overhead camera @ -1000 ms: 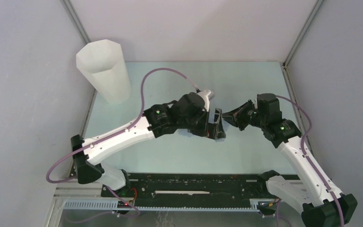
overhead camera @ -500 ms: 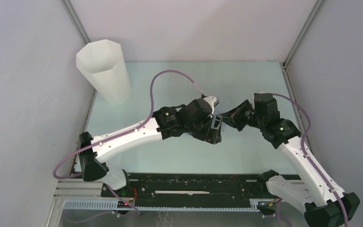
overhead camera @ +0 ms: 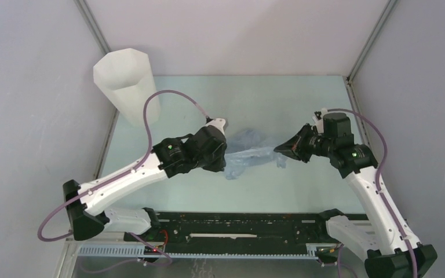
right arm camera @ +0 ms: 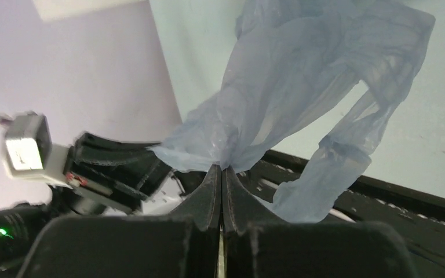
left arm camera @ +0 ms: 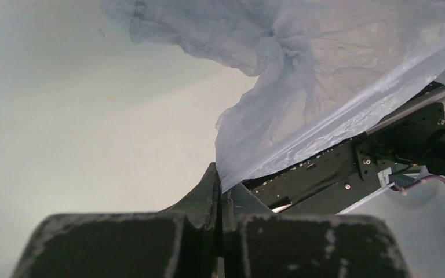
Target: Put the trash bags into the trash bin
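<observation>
A thin pale blue-grey trash bag (overhead camera: 250, 152) hangs stretched between my two grippers above the middle of the table. My left gripper (overhead camera: 226, 163) is shut on its left edge; the left wrist view shows the film (left arm camera: 301, 69) pinched at the closed fingertips (left arm camera: 220, 179). My right gripper (overhead camera: 278, 148) is shut on its right edge; the right wrist view shows the bag (right arm camera: 301, 75) bunched at the closed tips (right arm camera: 221, 169), with a loose flap hanging. The tall white faceted trash bin (overhead camera: 128, 87) stands upright at the far left corner, apart from both grippers.
Grey walls with metal frame posts enclose the pale green table (overhead camera: 301, 98) on the left, back and right. A black rail (overhead camera: 237, 223) runs along the near edge between the arm bases. The left arm's purple cable (overhead camera: 162, 98) loops close to the bin.
The grippers, close together before, have moved apart: the left arm pulled back to the left, the right shifted slightly right. The bag now shows spread open between them.
</observation>
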`<state>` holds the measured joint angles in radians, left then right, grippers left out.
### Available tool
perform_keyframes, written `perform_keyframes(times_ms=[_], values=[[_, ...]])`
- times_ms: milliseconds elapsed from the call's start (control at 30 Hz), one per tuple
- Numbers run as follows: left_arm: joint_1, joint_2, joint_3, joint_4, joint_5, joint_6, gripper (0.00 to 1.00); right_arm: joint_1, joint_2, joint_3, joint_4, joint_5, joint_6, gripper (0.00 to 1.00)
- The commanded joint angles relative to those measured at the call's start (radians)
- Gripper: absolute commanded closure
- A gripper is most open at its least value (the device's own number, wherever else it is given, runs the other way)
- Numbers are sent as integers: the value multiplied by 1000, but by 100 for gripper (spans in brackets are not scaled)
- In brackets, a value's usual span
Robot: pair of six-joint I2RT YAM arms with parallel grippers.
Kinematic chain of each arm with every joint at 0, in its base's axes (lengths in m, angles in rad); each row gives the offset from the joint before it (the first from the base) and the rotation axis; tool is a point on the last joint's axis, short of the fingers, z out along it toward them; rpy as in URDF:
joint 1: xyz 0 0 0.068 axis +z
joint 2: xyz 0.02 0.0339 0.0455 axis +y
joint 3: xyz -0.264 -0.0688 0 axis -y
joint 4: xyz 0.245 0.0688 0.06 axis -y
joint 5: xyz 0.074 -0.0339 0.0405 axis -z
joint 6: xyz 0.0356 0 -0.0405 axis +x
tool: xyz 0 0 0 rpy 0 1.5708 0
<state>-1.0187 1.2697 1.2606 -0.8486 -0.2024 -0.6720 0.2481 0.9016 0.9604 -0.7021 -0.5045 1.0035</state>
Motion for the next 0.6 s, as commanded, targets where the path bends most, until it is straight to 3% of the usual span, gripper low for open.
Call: perform_keyframes(times_ms=[0,233,333,400,467,567], values=[[47,-104,-79,-63,-55,18,100,8,61,130,-241,16,-421,92],[127,-163,-66,-25,133,50,100,167,132,160,-294,207,-633,48],[180,-161,-24,-41,229,36,100,227,119,160,-298,205,-664,39],[219,-149,8,-72,270,24,100,322,67,153,-262,204,-690,22],[253,-139,31,-80,323,25,100,417,30,139,-195,228,-692,15],[284,-126,58,-100,374,33,100,514,60,124,-72,249,-657,14]])
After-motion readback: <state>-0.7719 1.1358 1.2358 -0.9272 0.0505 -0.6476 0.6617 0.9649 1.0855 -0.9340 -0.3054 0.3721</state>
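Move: The left gripper has one edge of the bag, and the trash bin stands about 36 cm to its left and 32 cm ahead, the bin's middle some 8 cm lower. The bag's middle sags about 7 cm to the right of that gripper, 4 cm ahead and 8 cm below. From the right gripper, shut on the other end, the bag's middle is roughly 9 cm left, level fore-and-aft, 11 cm down; the left gripper is 16 cm left, 4 cm back. Back towards the base goes the right hand, about 7 cm, sinking first and rising a little late while it edges left; its fingers open and let go of the bag, the wrist swinging some 35 degrees counter-clockwise as its left side dips. The left hand keeps its pinch and draws the bag left, then lifts slightly. ##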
